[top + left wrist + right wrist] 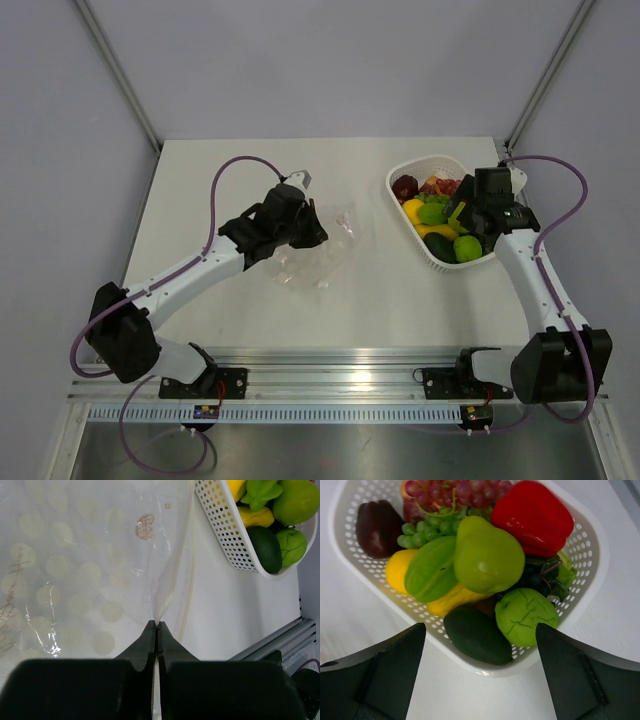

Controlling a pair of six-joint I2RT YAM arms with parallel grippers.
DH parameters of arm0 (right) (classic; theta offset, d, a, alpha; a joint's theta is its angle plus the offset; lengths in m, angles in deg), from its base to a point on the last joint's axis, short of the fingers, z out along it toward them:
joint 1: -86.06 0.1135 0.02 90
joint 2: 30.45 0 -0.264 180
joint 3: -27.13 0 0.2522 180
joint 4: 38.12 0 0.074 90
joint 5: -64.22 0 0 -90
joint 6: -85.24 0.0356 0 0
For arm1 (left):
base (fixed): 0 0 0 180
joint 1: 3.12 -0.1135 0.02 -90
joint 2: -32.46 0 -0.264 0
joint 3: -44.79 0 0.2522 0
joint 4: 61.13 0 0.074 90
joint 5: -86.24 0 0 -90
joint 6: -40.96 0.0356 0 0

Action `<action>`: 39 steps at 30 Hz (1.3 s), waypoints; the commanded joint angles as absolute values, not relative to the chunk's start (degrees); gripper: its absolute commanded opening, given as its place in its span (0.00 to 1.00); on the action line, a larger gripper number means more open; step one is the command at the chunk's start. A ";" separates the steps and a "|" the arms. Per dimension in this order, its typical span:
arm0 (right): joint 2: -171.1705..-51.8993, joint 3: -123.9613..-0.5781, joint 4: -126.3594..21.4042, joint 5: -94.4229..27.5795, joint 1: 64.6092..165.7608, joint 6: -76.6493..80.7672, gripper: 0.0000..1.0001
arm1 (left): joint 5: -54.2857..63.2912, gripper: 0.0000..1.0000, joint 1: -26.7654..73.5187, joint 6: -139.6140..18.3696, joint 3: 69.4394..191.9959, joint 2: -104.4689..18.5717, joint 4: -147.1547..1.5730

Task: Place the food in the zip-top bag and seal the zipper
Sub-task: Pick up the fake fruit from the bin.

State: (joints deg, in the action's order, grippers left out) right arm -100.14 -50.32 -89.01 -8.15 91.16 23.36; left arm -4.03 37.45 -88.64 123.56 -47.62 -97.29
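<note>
The clear zip-top bag (322, 252) hangs crinkled over the table's middle left; it fills the left wrist view (85, 565). My left gripper (312, 232) is shut, pinching the bag's edge between its fingertips (158, 625). The zipper strip is hard to make out. The food sits in a white basket (425, 170) at the right: a green pear (487, 555), red pepper (532, 512), dark avocado (477, 635), green lime-like fruit (527, 615), grapes (452, 490), a dark purple fruit (377, 527). My right gripper (462, 218) is open and empty, above the food in the basket.
The basket's perforated wall also shows at the top right of the left wrist view (225, 530). An aluminium rail (340, 370) runs along the table's near edge. Frame posts stand at the back corners.
</note>
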 commanded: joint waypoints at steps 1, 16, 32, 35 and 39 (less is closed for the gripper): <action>-104.18 -51.94 -88.18 -15.05 87.30 21.53 0.99 | -4.11 0.00 38.36 -89.21 125.96 -48.40 -92.21; -113.15 -52.82 -79.66 -27.71 78.41 18.01 1.00 | -1.30 0.00 39.06 -87.98 124.73 -50.95 -90.37; -118.26 -52.56 -75.09 -29.03 77.27 17.74 0.99 | 0.11 0.00 39.68 -87.89 123.94 -51.30 -88.87; -117.64 -51.94 -74.73 -29.30 77.27 17.92 0.90 | 0.11 0.00 39.68 -87.71 124.20 -51.65 -89.04; -115.80 -51.06 -74.56 -29.47 77.27 17.74 0.72 | -0.07 0.00 39.68 -87.71 123.59 -51.22 -88.78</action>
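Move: The green pear lies about 6 cm ahead of the right hand, 3 cm to its right and 8 cm below. Close around it are the red pepper, 6 cm right of the pear and 1 cm farther out, the star fruit, 6 cm to its left and level with it, and the green ball, some 7 cm nearer the base and 1 cm right. From the left hand, the pear is roughly 34 cm right, 6 cm ahead and a little lower. The pear is reached by the wide-open right hand, which sinks about 7 cm and goes forward 6 cm, drifting slightly right, its left side rolling up some 10 degrees; it slows, then partly closes and pinches the pear across its fat lower end. The left hand, still shut on the bag's edge, shifts about 3 cm right. ##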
